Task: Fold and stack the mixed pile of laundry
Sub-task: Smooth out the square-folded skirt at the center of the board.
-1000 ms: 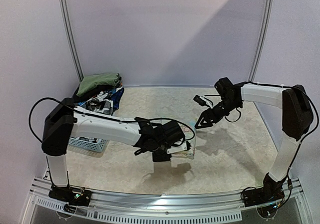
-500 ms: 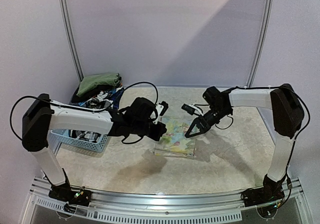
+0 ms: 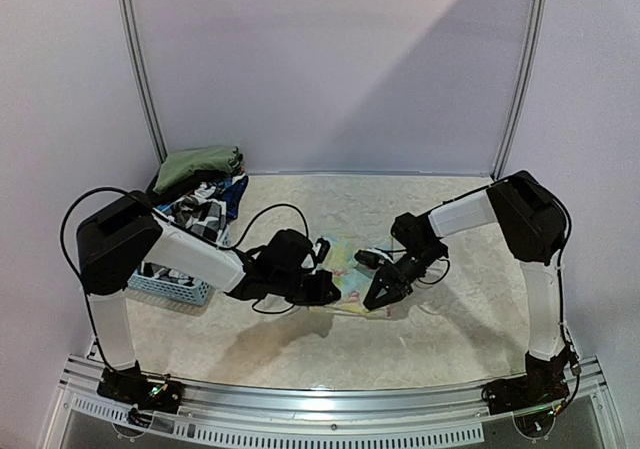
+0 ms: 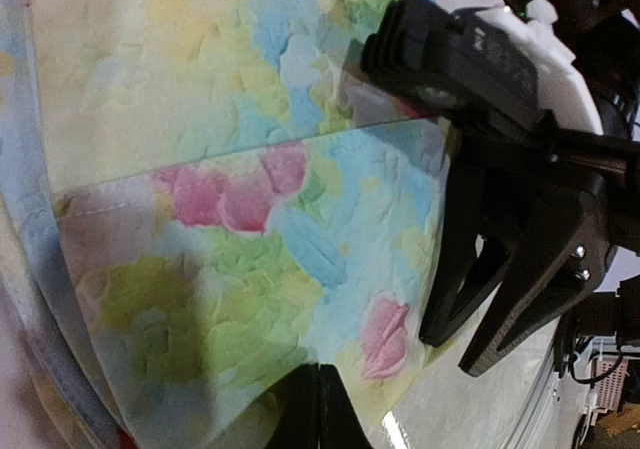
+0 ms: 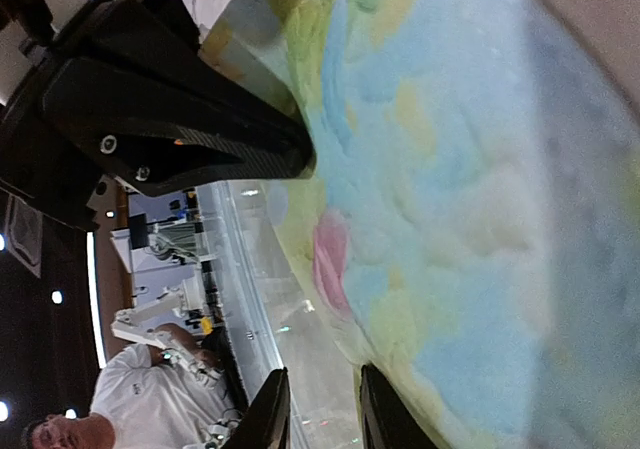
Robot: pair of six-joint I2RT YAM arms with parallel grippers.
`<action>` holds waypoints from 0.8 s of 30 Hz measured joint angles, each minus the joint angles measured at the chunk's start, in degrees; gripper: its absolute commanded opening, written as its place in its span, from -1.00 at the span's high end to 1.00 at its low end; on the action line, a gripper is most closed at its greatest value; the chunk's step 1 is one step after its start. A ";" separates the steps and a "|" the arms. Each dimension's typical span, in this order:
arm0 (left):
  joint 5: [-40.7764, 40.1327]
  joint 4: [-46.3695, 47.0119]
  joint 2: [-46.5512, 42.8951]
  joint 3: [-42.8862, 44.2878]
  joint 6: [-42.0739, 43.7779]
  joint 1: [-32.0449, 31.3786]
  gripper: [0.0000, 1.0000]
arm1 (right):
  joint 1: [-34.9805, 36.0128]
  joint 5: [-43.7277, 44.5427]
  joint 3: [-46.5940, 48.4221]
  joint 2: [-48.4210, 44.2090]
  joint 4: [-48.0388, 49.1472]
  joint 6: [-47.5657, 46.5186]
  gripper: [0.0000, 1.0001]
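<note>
The pale floral cloth [image 3: 352, 264] lies flat on the table between the two arms, folded over with a hem line across it [image 4: 250, 249] [image 5: 470, 219]. My left gripper [image 3: 328, 289] [image 4: 318, 369] is shut, its tips touching the cloth's near edge; I see no cloth pinched between them. My right gripper [image 3: 378, 297] [image 5: 322, 369] is narrowly open at the cloth's near right edge, with bare table between its fingers. The rest of the mixed laundry pile sits in the basket at left: an olive-green piece [image 3: 198, 164], the checked shirt [image 3: 195, 211] and a dark blue piece [image 3: 236, 191].
The light blue perforated basket [image 3: 180, 287] stands at the left, close to my left arm. A metal rail [image 3: 320, 409] runs along the near table edge. Curved frame posts [image 3: 140, 69] rise at the back. A person [image 5: 150, 409] stands beyond the table.
The cloth, partly hidden by my left gripper a second ago, still lies flat. Both grippers have come toward its near edge. The left has shut and the right has narrowed.
</note>
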 measured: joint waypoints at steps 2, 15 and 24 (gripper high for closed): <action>0.20 -0.04 0.15 0.00 -0.04 0.15 1.00 | -0.15 -1.49 0.57 1.92 -0.39 0.96 0.48; 0.87 -0.42 1.03 0.48 0.26 0.66 1.00 | -5.70 0.76 8.94 3.69 -4.24 1.95 0.48; 1.25 -2.08 1.03 1.42 1.11 0.76 1.00 | -8.28 4.26 15.32 7.10 -4.04 4.26 0.46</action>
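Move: The square-folded skirt lies just under both hands, a centimetre or so lower: its middle is about 8 cm ahead and 4 cm left of the right hand, and some 6 cm ahead and 3 cm right of the left hand. From the right hand, the middle of the skirt's right edge is about 9 cm ahead and 4 cm right, and the left gripper is some 7 cm to its left and 2 cm farther out. Fingertips already on the skirt's near right part, the right hand sweeps about 10 cm forward over the cloth, drifting 2 cm right and staying low, up to the upper layer's hem; its fingers stay slightly parted while the wrist turns roughly 10 degrees clockwise. The left hand stays put, shut fingertips resting on the near left part. ##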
